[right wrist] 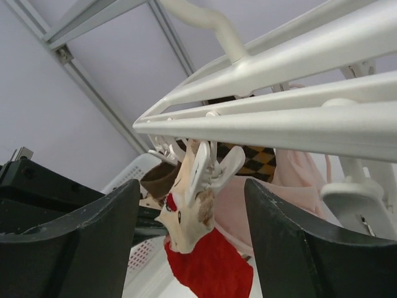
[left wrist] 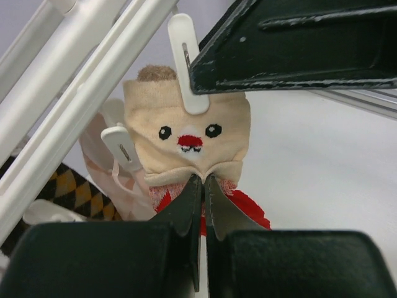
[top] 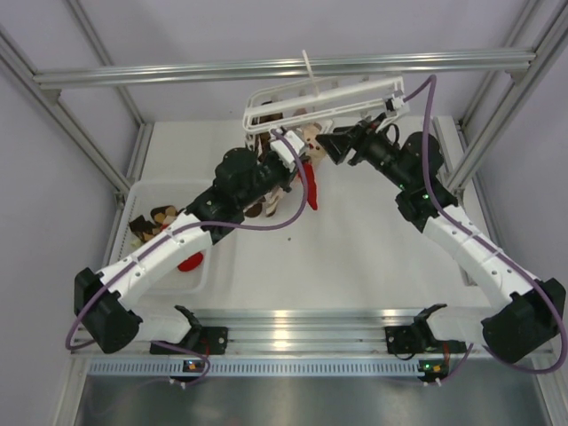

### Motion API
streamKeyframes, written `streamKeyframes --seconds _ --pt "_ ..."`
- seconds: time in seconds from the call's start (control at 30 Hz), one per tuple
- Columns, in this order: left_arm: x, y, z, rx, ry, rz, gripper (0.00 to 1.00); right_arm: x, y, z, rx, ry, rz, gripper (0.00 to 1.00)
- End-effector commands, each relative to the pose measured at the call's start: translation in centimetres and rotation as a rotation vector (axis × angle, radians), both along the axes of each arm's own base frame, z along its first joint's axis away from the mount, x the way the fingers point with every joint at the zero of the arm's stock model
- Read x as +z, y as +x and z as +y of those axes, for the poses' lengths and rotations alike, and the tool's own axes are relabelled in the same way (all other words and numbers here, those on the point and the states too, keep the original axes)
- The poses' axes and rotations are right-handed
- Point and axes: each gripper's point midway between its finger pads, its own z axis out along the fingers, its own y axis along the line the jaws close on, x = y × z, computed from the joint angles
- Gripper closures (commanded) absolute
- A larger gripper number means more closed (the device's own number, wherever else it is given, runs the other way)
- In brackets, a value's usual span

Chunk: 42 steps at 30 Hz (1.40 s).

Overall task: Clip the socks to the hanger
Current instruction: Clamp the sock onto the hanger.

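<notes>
The white hanger (top: 319, 98) hangs by its hook from the top rail. A red sock with a cream face cuff (left wrist: 186, 133) hangs under it, with a white clip (left wrist: 189, 68) over the cuff's top edge. My left gripper (left wrist: 203, 181) is shut on the cuff's lower edge; the red part (top: 311, 185) dangles below. My right gripper (right wrist: 190, 185) is open, its fingers on either side of that clip (right wrist: 208, 164) without touching it. A pale pink sock (right wrist: 291, 180) and a brown checked sock (right wrist: 254, 158) hang on clips behind.
A white basket (top: 146, 191) at the left holds brown socks (top: 151, 222) and a red sock (top: 191, 262). The aluminium rail (top: 266, 69) crosses above the hanger. Frame posts stand at both sides.
</notes>
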Motion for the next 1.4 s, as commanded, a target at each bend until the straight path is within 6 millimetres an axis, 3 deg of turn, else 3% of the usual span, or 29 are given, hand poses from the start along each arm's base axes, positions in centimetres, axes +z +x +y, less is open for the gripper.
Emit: streamKeyframes --seconds 0.0,0.17,0.2,0.37,0.47,0.53,0.7,1.13,1.23,1.37 --pt "1.1 -1.0 1.7 0.059 -0.062 0.036 1.0 2.1 -2.3 -1.1 0.025 0.008 -0.065 0.32" --pt "0.6 -2.2 3.5 0.092 -0.07 0.086 1.0 0.6 -5.3 -1.9 0.065 -0.015 -0.049 0.3" --pt "-0.5 -2.5 3.7 0.092 -0.05 0.117 1.0 0.6 -5.9 -2.0 0.073 -0.019 -0.056 0.29" --pt "-1.7 -2.6 6.3 0.181 -0.041 0.167 1.0 -0.1 -9.9 -3.0 0.133 -0.034 -0.091 0.31" --pt "-1.8 -2.3 7.4 0.205 -0.056 0.183 1.0 0.0 -11.0 -3.7 0.122 -0.04 -0.122 0.33" --pt "-1.7 -2.0 7.9 0.216 -0.069 0.19 1.0 -0.1 -10.4 -4.4 0.069 -0.07 -0.138 0.34" --pt "-1.5 -3.1 7.5 0.153 -0.073 0.187 0.99 2.1 -8.6 -5.7 -0.037 -0.094 -0.212 0.38" --pt "-1.1 -3.5 7.1 0.119 -0.069 0.171 0.93 4.2 -6.4 -4.2 -0.018 -0.086 -0.278 0.39" --pt "-0.8 -3.7 7.0 0.104 -0.068 0.173 0.86 4.6 -6.0 -4.0 -0.015 -0.081 -0.285 0.48" --pt "0.4 -4.3 7.2 0.093 -0.085 0.156 0.65 5.3 -6.2 -3.8 0.0 -0.073 -0.306 0.63"
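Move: The left fingers already pinch the bear sock just under its face; the white clip holding its cuff is about 6 cm above them and 2 cm farther forward. The pink sock hangs some 6 cm ahead of the left hand, and the patterned sock 8 cm ahead and 6 cm left. From the open right hand, the empty clip lies about 4 cm ahead and 6 cm right, and the bear sock's clip roughly 2 cm ahead and 2 cm left. Back by some 10 cm, the open right hand withdraws from the bear sock's clip, then turns and comes about 5 cm forward again to the hanger's right end, starting to close around the empty clip there. The left hand draws about 7 cm left and a little back, its fingers tipping down, then pauses and opens, letting go of the sock. ##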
